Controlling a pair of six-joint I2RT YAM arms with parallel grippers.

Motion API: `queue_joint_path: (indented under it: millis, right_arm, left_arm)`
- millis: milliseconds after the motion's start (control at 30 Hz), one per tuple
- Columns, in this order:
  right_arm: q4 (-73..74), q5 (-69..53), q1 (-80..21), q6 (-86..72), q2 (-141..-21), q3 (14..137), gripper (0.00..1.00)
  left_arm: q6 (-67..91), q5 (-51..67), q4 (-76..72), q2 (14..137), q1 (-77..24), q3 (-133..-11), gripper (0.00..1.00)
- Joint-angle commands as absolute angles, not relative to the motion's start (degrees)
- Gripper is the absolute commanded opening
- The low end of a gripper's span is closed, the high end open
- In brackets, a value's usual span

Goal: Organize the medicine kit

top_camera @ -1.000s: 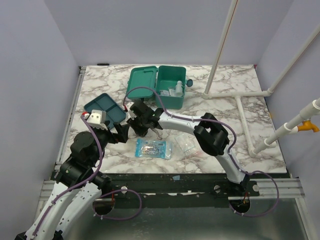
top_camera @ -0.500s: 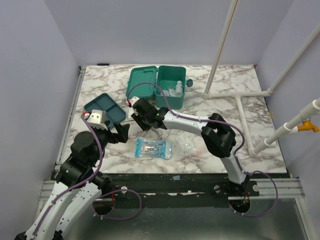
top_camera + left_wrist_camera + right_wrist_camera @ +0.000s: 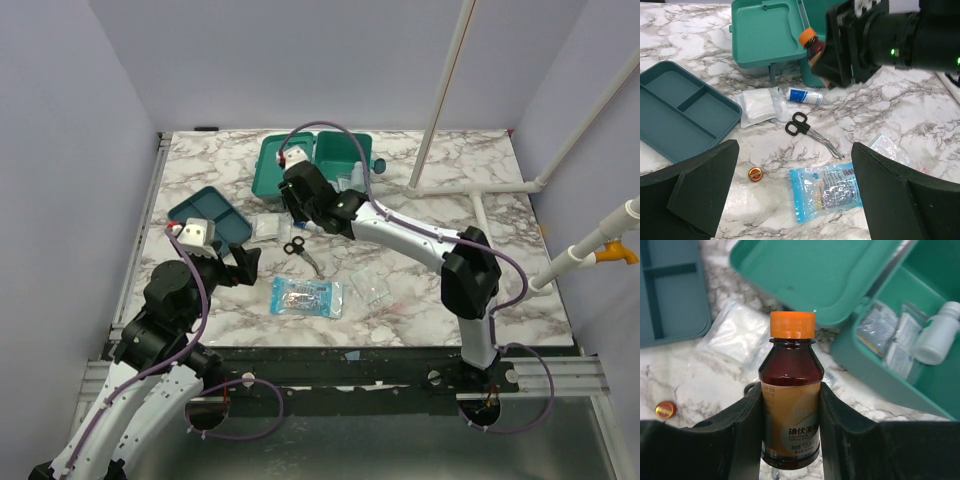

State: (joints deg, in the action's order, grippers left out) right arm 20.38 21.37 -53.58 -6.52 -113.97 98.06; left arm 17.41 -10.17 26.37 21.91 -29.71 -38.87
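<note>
The medicine kit point(image 3: 362, 150) stands open at the back of the table, its lid point(image 3: 765, 30) laid out to the left. In the right wrist view a white bottle point(image 3: 937, 335) and sachets point(image 3: 890, 340) lie inside the kit. My right gripper point(image 3: 790, 392) is shut on a brown bottle point(image 3: 790, 405) with an orange cap, held upright in the air just in front of the lid. My left gripper point(image 3: 795, 190) hangs open beside the darker teal tray point(image 3: 827, 190), with nothing between its fingers.
Scissors point(image 3: 805, 127), a gauze pad point(image 3: 757, 106), a small tube point(image 3: 805, 95), a round gold tin point(image 3: 755, 173) and a clear bag point(image 3: 890, 150) lie on the marble. A darker teal tray point(image 3: 208, 215) sits at the left. White pipes point(image 3: 500, 190) stand at the right.
My right gripper has closed on the brown bottle, lifted it off the table and carried it back toward the kit. The left arm has not moved.
</note>
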Motion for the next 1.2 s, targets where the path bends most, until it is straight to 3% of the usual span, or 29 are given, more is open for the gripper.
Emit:
queue_joint_path:
  millis: [0,367,733,1167]
  right_arm:
    - [21.84,25.75,-49.23,-10.75,-111.66,102.9,0.23]
    - [23.82,25.21,-40.22,-19.45,-118.83,113.52,0.22]
    - [31.46,13.7,-33.35,-28.41,-133.51,129.25,0.23]
    - [33.27,5.8,-30.63,-30.57,-139.62,129.98,0.28]
  left_arm:
    - [17.8,-7.94,26.43,22.93,-29.79,-40.02,0.99]
    - [17.32,-0.25,25.27,27.36,-29.79,-39.7,0.99]
    - [14.95,13.49,30.99,42.65,-30.59,-44.97,0.99]
    - [6.83,5.76,35.49,57.41,-41.94,-47.33,0.98]
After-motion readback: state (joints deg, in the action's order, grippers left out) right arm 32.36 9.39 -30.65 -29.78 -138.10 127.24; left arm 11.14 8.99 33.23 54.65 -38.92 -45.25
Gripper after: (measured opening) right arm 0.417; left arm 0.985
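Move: My right hand already holds the brown bottle; the open green box lies about 18 cm ahead and 11 right, its middle 10 lower. The box's lid is 19 ahead, 3 left, 8 down, the blue-labelled tube 5 straight ahead, 14 down. From my left hand the blue packet is 13 cm right and 2 back, the scissors 10 ahead and 13 right, the red cap 6 straight ahead, all some 24 lower. Keeping my grip on the brown bottle, I swing my right hand some 17 cm forward and 9 right, first rising about 7 cm, then sinking about 14 into the box's opening while the wrist turns clockwise and tips down. Meanwhile my open left hand drops and goes right, about 10 cm each, towards the blue packet, its fingers turning down and clockwise. ##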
